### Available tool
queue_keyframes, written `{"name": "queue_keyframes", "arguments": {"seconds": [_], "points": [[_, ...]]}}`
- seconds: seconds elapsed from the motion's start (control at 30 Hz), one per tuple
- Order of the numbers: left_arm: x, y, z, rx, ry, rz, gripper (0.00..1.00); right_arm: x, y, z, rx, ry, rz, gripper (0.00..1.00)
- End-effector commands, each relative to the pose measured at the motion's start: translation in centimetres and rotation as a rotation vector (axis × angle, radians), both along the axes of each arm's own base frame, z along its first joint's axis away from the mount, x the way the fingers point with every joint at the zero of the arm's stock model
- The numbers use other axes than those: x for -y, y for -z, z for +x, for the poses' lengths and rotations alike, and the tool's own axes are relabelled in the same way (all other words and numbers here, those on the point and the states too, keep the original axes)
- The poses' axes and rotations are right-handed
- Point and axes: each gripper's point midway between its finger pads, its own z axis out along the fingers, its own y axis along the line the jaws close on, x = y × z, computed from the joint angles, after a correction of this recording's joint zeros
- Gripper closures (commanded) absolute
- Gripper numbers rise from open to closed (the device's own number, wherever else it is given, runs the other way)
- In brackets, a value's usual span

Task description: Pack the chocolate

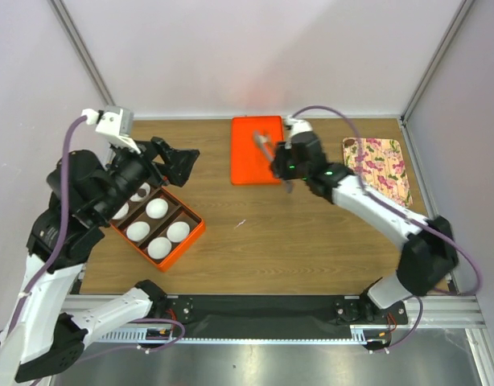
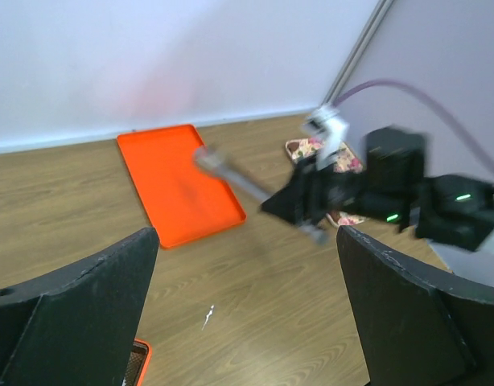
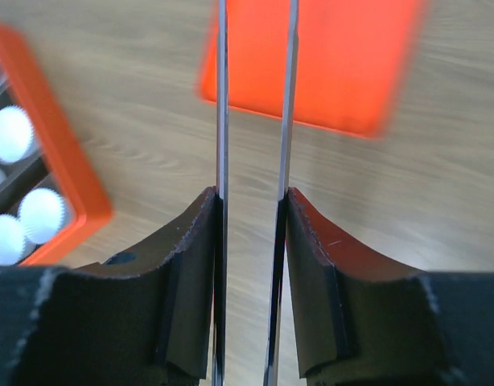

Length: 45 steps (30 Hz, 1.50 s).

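Chocolate shows in the top view. My right gripper [image 1: 284,165] [image 3: 251,197] is shut on a pair of metal tongs [image 1: 263,143] [image 3: 221,96], its pads pressing the two blades from outside. The blades stay a small gap apart with a chocolate between them, and they point over the flat orange tray [image 1: 257,150] [image 3: 343,56]. The left wrist view shows the tongs [image 2: 231,173] blurred above that tray [image 2: 174,181]. My left gripper [image 1: 179,165] [image 2: 247,241] hangs wide open and empty above the table, beside the orange box [image 1: 191,233].
The orange box holds several round white paper cups [image 1: 157,207] [image 3: 10,133] in dark compartments at the left. A floral-patterned plate [image 1: 380,165] [image 2: 307,147] lies at the far right, partly behind the right arm. A small white scrap [image 1: 240,223] [image 2: 207,315] lies mid-table.
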Motion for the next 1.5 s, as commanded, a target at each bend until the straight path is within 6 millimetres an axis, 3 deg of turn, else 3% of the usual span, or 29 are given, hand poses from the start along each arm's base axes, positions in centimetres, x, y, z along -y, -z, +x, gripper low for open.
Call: {"name": "queue_keyframes", "arguments": {"seconds": [0.0,0.07,0.1,0.17,0.2,0.23,0.27,0.3,0.33,0.4,0.47,0.5,0.57,0.87,1.17,1.2,1.47], "points": [[-0.8,-1.6,-0.3,0.022,-0.021,-0.005,0.00,-8.0,-1.6,0.9,0.105,-0.137,0.072,0.61],[-1.0,-2.3,-0.6,0.031,-0.023,-0.015,0.00,-12.6,-3.1,-0.3,0.177,-0.243,0.103,0.61],[-1.1,-2.4,-0.7,0.035,-0.024,-0.019,0.00,-14.5,-1.7,-0.3,0.179,-0.277,0.096,0.61],[-1.3,-2.7,-0.8,0.043,-0.034,-0.027,0.00,-18.1,-3.1,-1.1,0.239,-0.357,0.140,0.61],[-1.5,-2.7,-0.8,0.043,-0.043,-0.029,0.00,-20.2,-3.2,-2.4,0.248,-0.406,0.156,0.61],[-1.7,-2.8,-0.9,0.046,-0.049,-0.033,0.00,-22.1,-1.7,-2.7,0.237,-0.444,0.161,0.61],[-1.8,-2.7,-0.9,0.045,-0.054,-0.032,0.00,-23.3,-1.8,-3.1,0.248,-0.464,0.168,0.61],[-1.9,-2.7,-0.8,0.046,-0.061,-0.030,0.00,-25.5,-3.0,-4.6,0.272,-0.531,0.203,0.61],[-2.0,-2.7,-0.8,0.051,-0.063,-0.028,0.00,-27.1,-1.3,-5.0,0.257,-0.563,0.190,0.61],[-2.4,-2.5,-0.7,0.052,-0.086,-0.026,0.00,-29.5,-2.1,-5.9,0.290,-0.616,0.193,0.61],[-2.6,-2.3,-0.6,0.052,-0.098,-0.022,0.00,-31.8,-0.2,-7.5,0.273,-0.681,0.178,0.60],[-2.7,-2.2,-0.5,0.049,-0.105,-0.017,0.00,-32.6,-1.1,-7.7,0.293,-0.695,0.190,0.61],[-2.9,-2.0,-0.3,0.047,-0.118,-0.008,0.00,-33.9,0.1,-8.6,0.283,-0.737,0.191,0.60],[-3.2,-0.5,0.4,0.034,-0.151,0.015,0.00,-37.6,1.8,-11.7,0.288,-0.871,0.195,0.60],[-2.8,0.0,1.1,0.027,-0.156,0.024,0.00,-39.3,5.6,-11.7,0.279,-0.899,0.149,0.60],[-2.8,0.0,1.2,0.027,-0.160,0.024,0.00,-39.6,5.2,-11.7,0.285,-0.904,0.155,0.60],[-2.7,0.3,1.7,0.028,-0.170,0.031,0.00,-40.5,7.6,-11.6,0.256,-0.910,0.145,0.59]]}}
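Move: The right hand holds the metal tongs and is bound for the open chocolate box, whose middle lies about 46 cm to its left, 6 cm back and 20 cm below. The box's rightmost paper cup is some 35 cm left, 12 cm back and 21 cm down, while the orange lid lies about 22 cm ahead, 7 cm left and 21 cm down. From the high, empty left hand the box is about 25 cm left, 10 cm ahead and 45 cm below. Still gripping the tongs across its fingers, with a chocolate at their lower tips, the right hand sweeps about 39 cm left from in front of the orange lid to the box, drawing back some 12 cm and turning about 50 degrees counter-clockwise until the fingers point left. The fast part of the swing comes first; it then slows over the box's right side and sinks towards the cups, ending about 10 cm lower with its grip unchanged, while the open left hand stays high and shifts a couple of centimetres to its left. ##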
